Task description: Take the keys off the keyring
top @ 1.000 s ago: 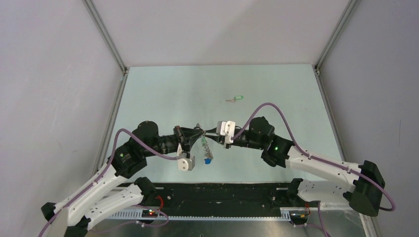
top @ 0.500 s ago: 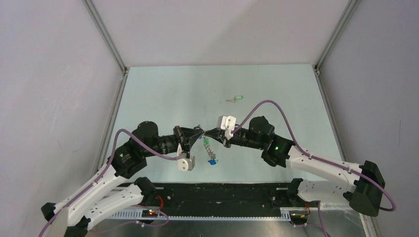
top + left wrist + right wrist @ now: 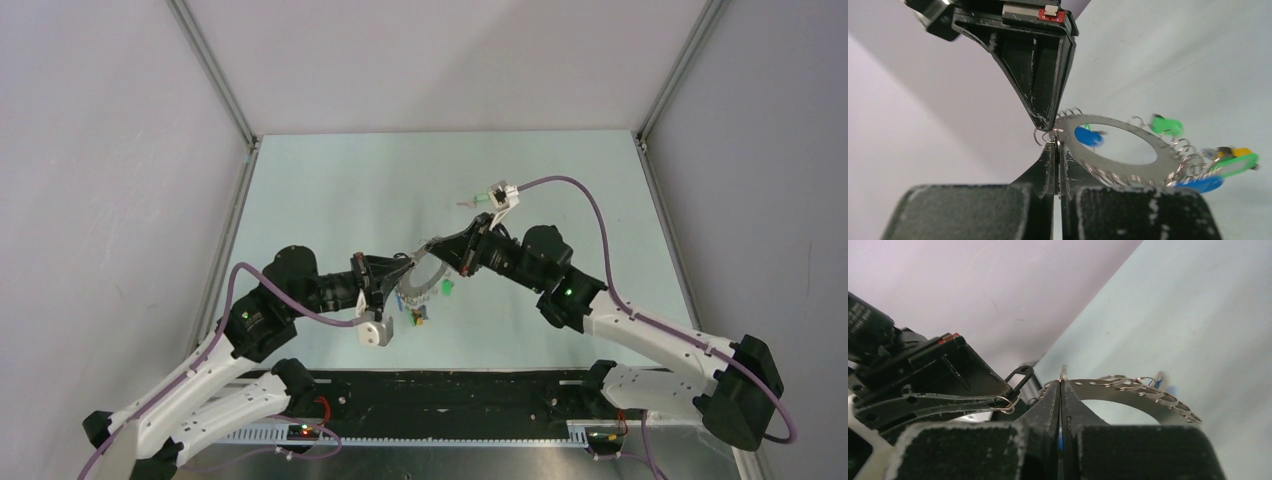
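Observation:
The keyring [image 3: 424, 286] is a flat silver disc with small wire rings round its rim, held in the air between both arms. My left gripper [image 3: 403, 272] [image 3: 1055, 145] is shut on a small wire ring at the disc's rim. My right gripper [image 3: 432, 248] [image 3: 1061, 383] is shut on the rim right beside it, its tip almost touching the left one. From the keyring [image 3: 1128, 172] [image 3: 1128, 391] hang a blue key [image 3: 1088, 136], a green key [image 3: 1167, 125] and a blurred bunch of green, yellow and blue keys [image 3: 1230, 164]. A black key head [image 3: 1020, 376] sticks out at the left fingertips.
One loose green key [image 3: 482, 200] lies on the pale green table [image 3: 330, 190] further back, partly under the right wrist. Grey walls close in the table's left, right and back. The black strip with both arm bases [image 3: 450, 390] runs along the near edge.
The right gripper shut on the keyring's rim, then rose and twisted, its wrist swinging back. The keyring turned from hanging edge-on to showing its face, and the keys swung.

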### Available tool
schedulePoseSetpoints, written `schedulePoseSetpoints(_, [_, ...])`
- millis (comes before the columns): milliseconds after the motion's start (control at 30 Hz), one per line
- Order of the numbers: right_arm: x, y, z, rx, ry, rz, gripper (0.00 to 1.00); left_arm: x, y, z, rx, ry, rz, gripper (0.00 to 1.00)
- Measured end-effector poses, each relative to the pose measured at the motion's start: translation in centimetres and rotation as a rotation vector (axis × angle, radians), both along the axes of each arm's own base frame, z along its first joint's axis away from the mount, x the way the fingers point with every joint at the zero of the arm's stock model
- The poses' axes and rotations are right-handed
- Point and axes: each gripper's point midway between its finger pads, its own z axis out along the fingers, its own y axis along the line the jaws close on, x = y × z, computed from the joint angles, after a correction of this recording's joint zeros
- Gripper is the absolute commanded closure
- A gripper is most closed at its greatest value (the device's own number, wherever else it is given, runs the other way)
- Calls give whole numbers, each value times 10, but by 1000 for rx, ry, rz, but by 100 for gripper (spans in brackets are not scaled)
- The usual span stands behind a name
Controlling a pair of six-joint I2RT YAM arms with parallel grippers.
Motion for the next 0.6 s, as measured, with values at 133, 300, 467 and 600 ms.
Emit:
schedulePoseSetpoints(133, [-2, 6, -8, 104, 173, 0, 100, -1, 0, 0, -1, 0, -3, 100])
schedulePoseSetpoints(300, [8, 1, -18, 117, 226, -45, 100, 0, 0, 0, -2, 3, 1, 100])
schedulePoseSetpoints(467, [22, -35, -9, 60, 115, -183, 100, 13, -1, -2, -17, 53, 69, 100])
schedulePoseSetpoints(600, [24, -77, 15, 33, -18, -325, 100, 36, -8, -12, -31, 165, 163, 99])
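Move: Just off the left hand's tips, which still pinch a small ring, the keyring's middle lies about 2 cm back, 2 cm to the right and 3 cm below. From the right hand, closed on the keyring's rim, its middle is roughly 4 cm back, 1 cm left and 3 cm below, while the small ring is some 2 cm back and 3 cm left, about level. A loose key with a green tag lies on the table some 15 cm ahead, 10 cm right and 25 cm below. Pulling the keyring away from the left hand, the right hand first dips about 2 cm, then sweeps roughly 8 cm right, edging forward and rising, while it turns some 20 degrees clockwise with its grip kept. Late on, the left hand, still pinching the small ring, goes 3–4 cm forward and slightly down, tipping and turning a little counter-clockwise. ##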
